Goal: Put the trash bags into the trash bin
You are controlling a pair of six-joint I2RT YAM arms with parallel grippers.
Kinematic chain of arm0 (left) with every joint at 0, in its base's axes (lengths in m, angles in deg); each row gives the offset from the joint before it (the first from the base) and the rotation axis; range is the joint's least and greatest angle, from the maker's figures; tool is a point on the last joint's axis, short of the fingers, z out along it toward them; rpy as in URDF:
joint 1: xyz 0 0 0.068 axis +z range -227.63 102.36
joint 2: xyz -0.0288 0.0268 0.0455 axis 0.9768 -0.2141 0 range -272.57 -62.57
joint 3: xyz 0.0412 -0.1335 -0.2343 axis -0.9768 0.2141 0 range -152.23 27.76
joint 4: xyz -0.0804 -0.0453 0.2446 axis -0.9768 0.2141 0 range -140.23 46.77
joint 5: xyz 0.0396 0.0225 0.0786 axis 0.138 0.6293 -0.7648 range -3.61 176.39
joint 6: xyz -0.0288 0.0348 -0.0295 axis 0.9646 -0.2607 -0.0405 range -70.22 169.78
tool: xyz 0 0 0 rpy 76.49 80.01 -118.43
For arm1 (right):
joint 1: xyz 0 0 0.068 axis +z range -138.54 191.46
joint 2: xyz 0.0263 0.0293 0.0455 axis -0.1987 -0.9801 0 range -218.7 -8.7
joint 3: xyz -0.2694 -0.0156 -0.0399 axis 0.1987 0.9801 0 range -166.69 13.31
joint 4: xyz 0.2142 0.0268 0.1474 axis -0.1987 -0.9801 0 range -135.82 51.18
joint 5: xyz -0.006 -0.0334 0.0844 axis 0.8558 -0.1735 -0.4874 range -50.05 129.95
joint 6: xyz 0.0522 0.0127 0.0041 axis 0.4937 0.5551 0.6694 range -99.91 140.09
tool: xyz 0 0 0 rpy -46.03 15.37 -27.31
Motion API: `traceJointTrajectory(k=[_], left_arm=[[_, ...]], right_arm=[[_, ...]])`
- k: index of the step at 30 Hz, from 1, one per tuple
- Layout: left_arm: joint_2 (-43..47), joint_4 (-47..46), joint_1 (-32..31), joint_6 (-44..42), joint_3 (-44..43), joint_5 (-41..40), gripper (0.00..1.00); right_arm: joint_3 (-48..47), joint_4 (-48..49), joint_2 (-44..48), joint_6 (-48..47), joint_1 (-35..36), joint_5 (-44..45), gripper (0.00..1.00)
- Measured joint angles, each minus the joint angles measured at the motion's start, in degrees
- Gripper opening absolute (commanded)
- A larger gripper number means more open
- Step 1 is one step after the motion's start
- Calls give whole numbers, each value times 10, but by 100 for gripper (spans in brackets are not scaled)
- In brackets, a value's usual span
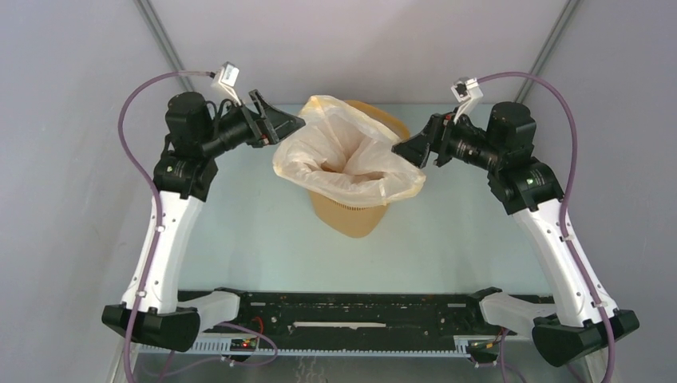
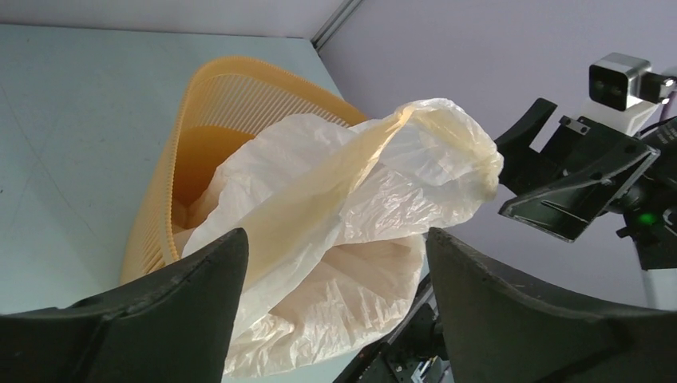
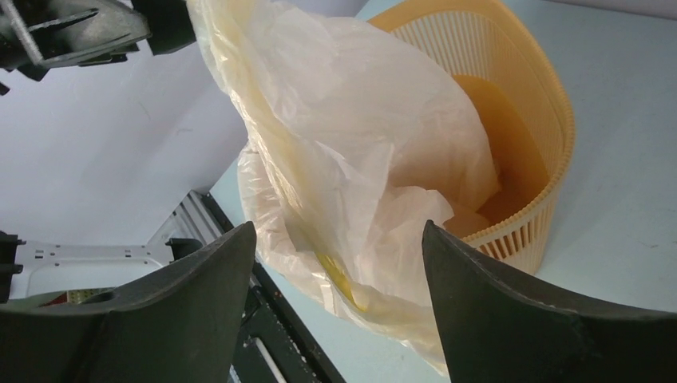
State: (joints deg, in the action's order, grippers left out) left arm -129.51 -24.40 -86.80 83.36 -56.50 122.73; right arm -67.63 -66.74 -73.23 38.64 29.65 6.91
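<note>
The orange-yellow trash bin point(image 1: 351, 217) stands at the middle of the table. A cream-white trash bag point(image 1: 343, 152) sits in its mouth, its wrinkled rim spread over the near and side edges and bunched high at the back left. My left gripper point(image 1: 292, 126) is open at the bag's left edge, apart from the film. My right gripper point(image 1: 404, 148) is open at the bag's right edge. In the left wrist view the bag point(image 2: 375, 183) and bin point(image 2: 215, 104) lie beyond the wide jaws of the left gripper point(image 2: 337, 239). The right gripper point(image 3: 337, 231) likewise frames the bag point(image 3: 351, 120) and bin point(image 3: 535, 120).
Grey walls close in the table point(image 1: 239, 231) on the left, right and back. A black rail point(image 1: 343, 307) with the arm bases runs along the near edge. The bin's far rim stays uncovered by the bag.
</note>
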Motion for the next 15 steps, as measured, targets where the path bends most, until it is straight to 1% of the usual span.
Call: traceJointTrajectory(k=[2,3,7,9,10,11,12,14,15], left_arm=[[-2,-3,-1,0,3,2,76],[-5,-5,-1,1,4,1,73],[-10,-5,-1,2,13,-2,59],[-15,-5,-1,5,13,-5,53],[-17,-7,-1,9,13,-8,50],[-21,-8,-1,11,13,-13,46],[-24,-10,-1,15,13,-17,41],[-30,-14,-1,21,13,-26,32],[-35,-14,-1,24,13,-32,28]], right_arm=[[0,-4,0,-3,8,2,87],[0,-6,1,-4,13,5,85],[0,-7,1,-8,27,19,75],[0,-6,0,-10,32,36,64],[0,-4,-1,-10,33,52,57],[0,-3,-2,-12,33,62,45],[0,1,-4,-12,33,76,40],[0,8,-9,-9,33,98,27],[0,10,-12,-8,32,104,23]])
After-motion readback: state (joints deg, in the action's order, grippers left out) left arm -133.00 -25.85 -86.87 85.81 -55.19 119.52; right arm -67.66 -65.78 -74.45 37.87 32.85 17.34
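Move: The trash bag's rim, its upper left stretch, lies some 3 cm ahead of the left hand and about 2 cm below it; the bag's middle is roughly 11 cm to the right, 4 cm back and 8 cm down. For the right hand the rim's right stretch is about 2 cm ahead and 2 cm down, with the bag's middle some 10 cm left, level fore and aft, 8 cm lower. The trash bin stands beneath the bag, its middle around 20 cm below both hands. Both hands close in on opposite sides of the bag's mouth, the left one easing forward and down by about 3.5 cm in all, tipping slightly nose-down, while its wide-open fingers close to well under half open around the rim. The right hand first edges about 1 cm back and to the left, then goes forward some 2.5 cm and a little right, turning slightly clockwise, and narrows its fingers over the rim's right stretch in the same way; neither hand is fully shut yet. ##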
